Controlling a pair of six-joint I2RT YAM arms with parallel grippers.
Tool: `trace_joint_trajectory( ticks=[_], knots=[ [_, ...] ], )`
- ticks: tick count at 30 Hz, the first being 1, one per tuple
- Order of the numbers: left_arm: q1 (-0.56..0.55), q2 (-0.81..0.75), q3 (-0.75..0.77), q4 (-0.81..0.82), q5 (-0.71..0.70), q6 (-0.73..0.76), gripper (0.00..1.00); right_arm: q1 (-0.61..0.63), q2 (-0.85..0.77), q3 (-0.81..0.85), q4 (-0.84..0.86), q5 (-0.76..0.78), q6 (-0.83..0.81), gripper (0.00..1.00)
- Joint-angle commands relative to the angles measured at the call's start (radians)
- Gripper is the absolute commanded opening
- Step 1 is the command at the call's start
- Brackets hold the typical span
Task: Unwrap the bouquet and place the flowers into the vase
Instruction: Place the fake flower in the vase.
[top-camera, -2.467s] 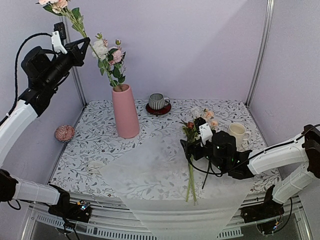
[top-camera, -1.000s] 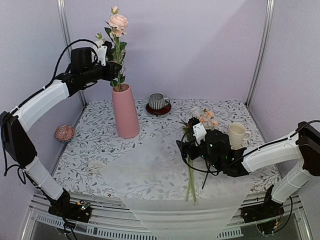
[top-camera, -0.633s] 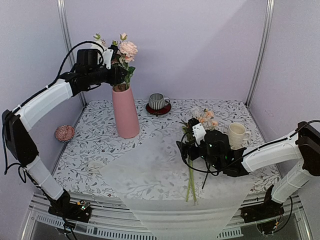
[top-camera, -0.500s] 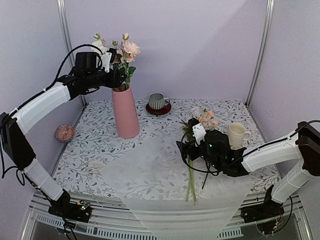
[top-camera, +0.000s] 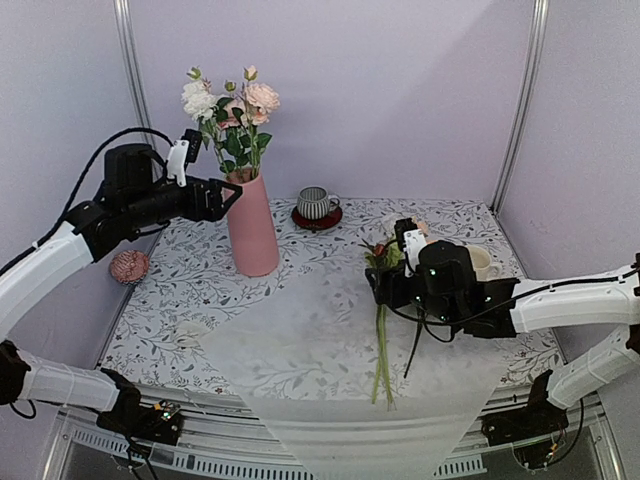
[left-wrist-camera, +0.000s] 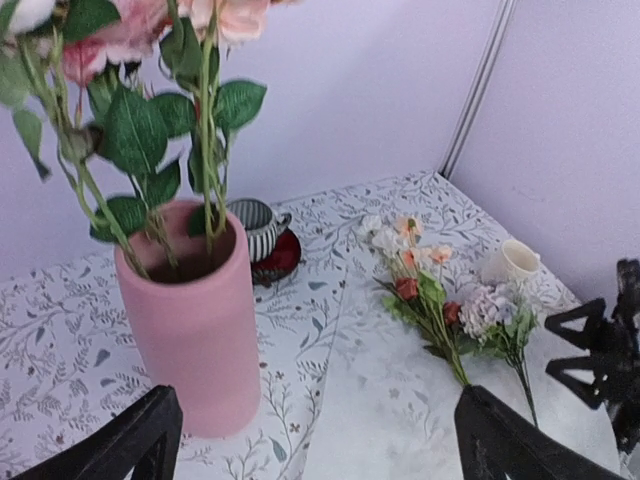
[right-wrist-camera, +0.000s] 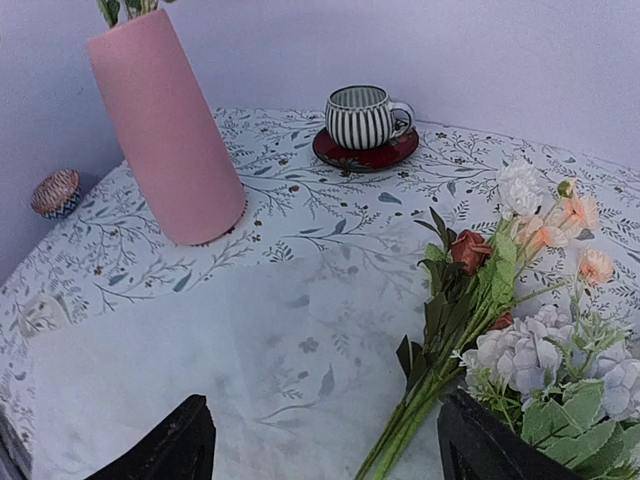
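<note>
The pink vase (top-camera: 251, 226) stands at the back left and holds several flowers (top-camera: 230, 105) with pink, peach and white blooms. My left gripper (top-camera: 226, 198) is open just left of the vase's upper part, holding nothing. Its wrist view shows the vase (left-wrist-camera: 195, 320) ahead between the spread fingers (left-wrist-camera: 130, 445). The remaining flowers (top-camera: 384, 325) lie unwrapped on the flat translucent wrapping paper (top-camera: 320, 365). My right gripper (top-camera: 380, 290) hangs open over their stems. In the right wrist view the green stems (right-wrist-camera: 420, 425) run beside the right finger (right-wrist-camera: 490, 445).
A grey striped mug (top-camera: 317, 204) on a red saucer stands behind the paper. The cream mug (top-camera: 486, 262) is partly hidden behind my right arm. A small patterned bowl (top-camera: 128, 266) sits at the left edge. A cream ribbon (top-camera: 190, 332) lies near the front left.
My left gripper opened, left the pink flower standing in the vase, and drew back down and to the left. My right gripper shifted slightly right over the stems and narrowed a little.
</note>
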Motion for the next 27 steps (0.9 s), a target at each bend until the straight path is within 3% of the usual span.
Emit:
trace_joint_trajectory(
  ticks=[1, 5, 10, 13, 27],
  knots=[
    [-0.008, -0.052, -0.124, 0.022, 0.059, -0.072, 0.98, -0.003, -0.041, 0.107, -0.266, -0.067, 0.219, 0.78],
    [-0.007, -0.081, -0.199, 0.031, 0.057, -0.077, 0.98, -0.003, 0.024, 0.213, -0.476, -0.148, 0.331, 0.7],
    [-0.008, -0.087, -0.26, 0.069, 0.088, -0.09, 0.98, -0.003, 0.093, 0.272, -0.586, -0.218, 0.404, 0.42],
    [-0.009, -0.085, -0.286, 0.103, 0.116, -0.102, 0.98, -0.003, 0.12, 0.289, -0.615, -0.225, 0.427, 0.32],
    [-0.009, -0.096, -0.333, 0.144, 0.143, -0.122, 0.98, -0.012, 0.249, 0.311, -0.679, -0.283, 0.51, 0.22]
  ],
)
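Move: For the empty right hand, the bare stems of the red-rose bunch lie almost straight below, some 17 cm down and about 1 cm to the right. The bunch's rose heads are roughly 17 cm farther ahead and 2 cm right; the hydrangea spray lies about 8 cm right and 2 cm ahead. From the empty left hand, those stems are about 30 cm right, 6 cm back and 33 cm down; the vase stands some 12 cm ahead and 3 cm right, its middle 19 cm below. Up a couple of centimetres, then down and a little back, the right hand ends about 8 cm lower, closer over the rose stems, as its fingers tip downward some 35 degrees and close from wide to a narrow gap, not yet touching. The left hand, fingers still wide open, sinks about 10 cm beside the vase, easing slightly back, and slows to a stop. ##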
